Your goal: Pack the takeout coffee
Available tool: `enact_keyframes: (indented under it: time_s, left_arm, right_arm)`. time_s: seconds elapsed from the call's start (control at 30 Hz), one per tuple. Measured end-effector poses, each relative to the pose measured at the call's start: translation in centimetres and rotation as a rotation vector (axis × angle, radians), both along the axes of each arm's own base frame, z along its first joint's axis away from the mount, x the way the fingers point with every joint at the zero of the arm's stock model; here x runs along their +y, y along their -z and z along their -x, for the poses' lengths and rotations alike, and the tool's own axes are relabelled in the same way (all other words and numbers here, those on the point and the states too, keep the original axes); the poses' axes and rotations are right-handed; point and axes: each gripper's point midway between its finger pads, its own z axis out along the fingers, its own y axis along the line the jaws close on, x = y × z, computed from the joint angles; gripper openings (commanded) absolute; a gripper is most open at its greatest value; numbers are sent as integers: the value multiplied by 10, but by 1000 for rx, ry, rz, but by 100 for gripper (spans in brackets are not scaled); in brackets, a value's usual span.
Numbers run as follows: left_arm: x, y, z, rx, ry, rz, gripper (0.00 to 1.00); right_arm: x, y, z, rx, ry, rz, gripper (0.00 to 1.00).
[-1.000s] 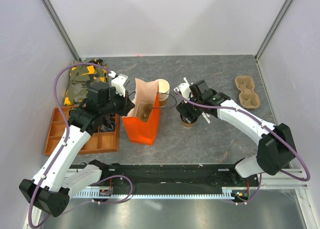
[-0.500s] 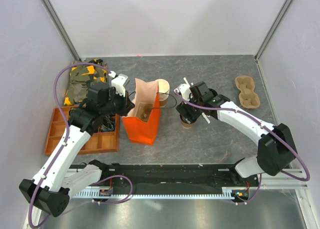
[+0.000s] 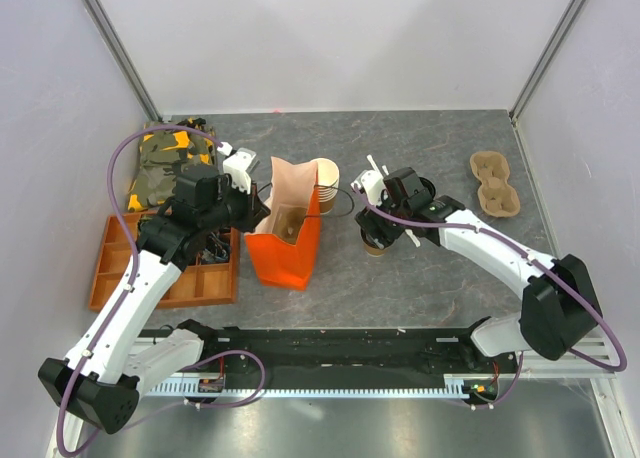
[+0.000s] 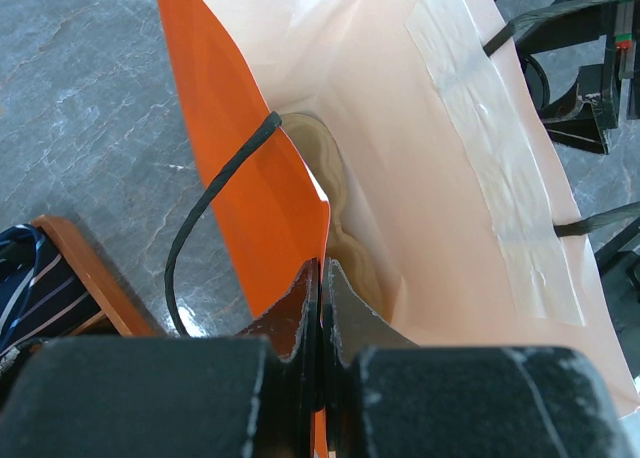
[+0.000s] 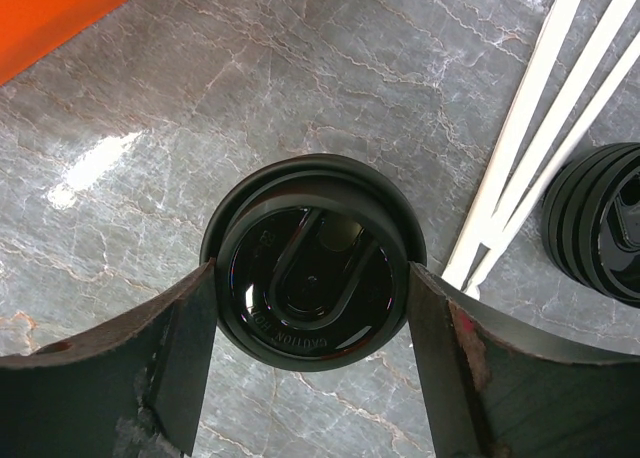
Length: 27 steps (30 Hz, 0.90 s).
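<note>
The takeout coffee [image 3: 374, 243], a small tan cup with a black lid [image 5: 312, 263], stands on the grey table right of the orange bag [image 3: 285, 243]. My right gripper [image 3: 380, 230] is over it from above. In the right wrist view its fingers [image 5: 180, 348] touch the lid's rim on both sides, so the gripper [image 5: 312, 308] is shut on the cup. My left gripper [image 3: 256, 195] is shut on the bag's left top edge [image 4: 250, 188], with its jaws [image 4: 321, 278] pinching the paper and holding the bag open. A tan pulp carrier [image 4: 325, 168] lies inside the bag.
A stack of lidless tan cups [image 3: 327, 183] stands behind the bag. White stir sticks [image 5: 540, 128] and loose black lids [image 5: 600, 223] lie just right of the coffee. A pulp cup carrier [image 3: 495, 185] is at the far right. An orange tray [image 3: 120, 268] and a camouflage pouch [image 3: 165, 163] are at the left.
My right arm has shifted slightly and its wrist has settled lower over the coffee. The cup, the bag and the left arm have not moved.
</note>
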Motion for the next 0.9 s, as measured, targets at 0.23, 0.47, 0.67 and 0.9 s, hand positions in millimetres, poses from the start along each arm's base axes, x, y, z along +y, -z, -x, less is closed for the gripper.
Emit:
enact_keyframes:
  time_s: [0.23, 0.47, 0.67, 0.9]
  left_arm:
    - [-5, -1, 4, 7, 32, 18, 2]
    - [-13, -6, 12, -9, 100, 31, 2]
    - [-19, -16, 24, -76, 170, 17, 2]
    - [-28, -20, 33, -127, 250, -16, 2]
  right_arm:
    - [-4, -3, 6, 9, 1, 5, 64]
    - [-1, -60, 1, -56, 1, -37, 63]
    - [-3, -152, -5, -226, 25, -128, 61]
    - [-20, -228, 0, -364, 76, -185, 60]
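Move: The lidded coffee cup stands between the right fingers, its middle about 3 cm below that hand. The paper bag's open mouth is some 20 cm to its left, level in forward reach and about 12 cm higher; the cup stack is 9 cm ahead and 12 cm left, the straws 10 cm ahead and 4 cm right. From the left hand, already on the bag's rim, the cup lies 25 cm right, 3 cm ahead and 16 cm below. The lidded coffee cup, already between the right fingers, comes off the table and goes almost straight up by about 23 cm, slowly at first and then fast, while the wrist tips the fingers forward and up. The bag's rim stays pinched in the left hand, which eases back and to the right, rises slightly and turns clockwise some 15 degrees. ##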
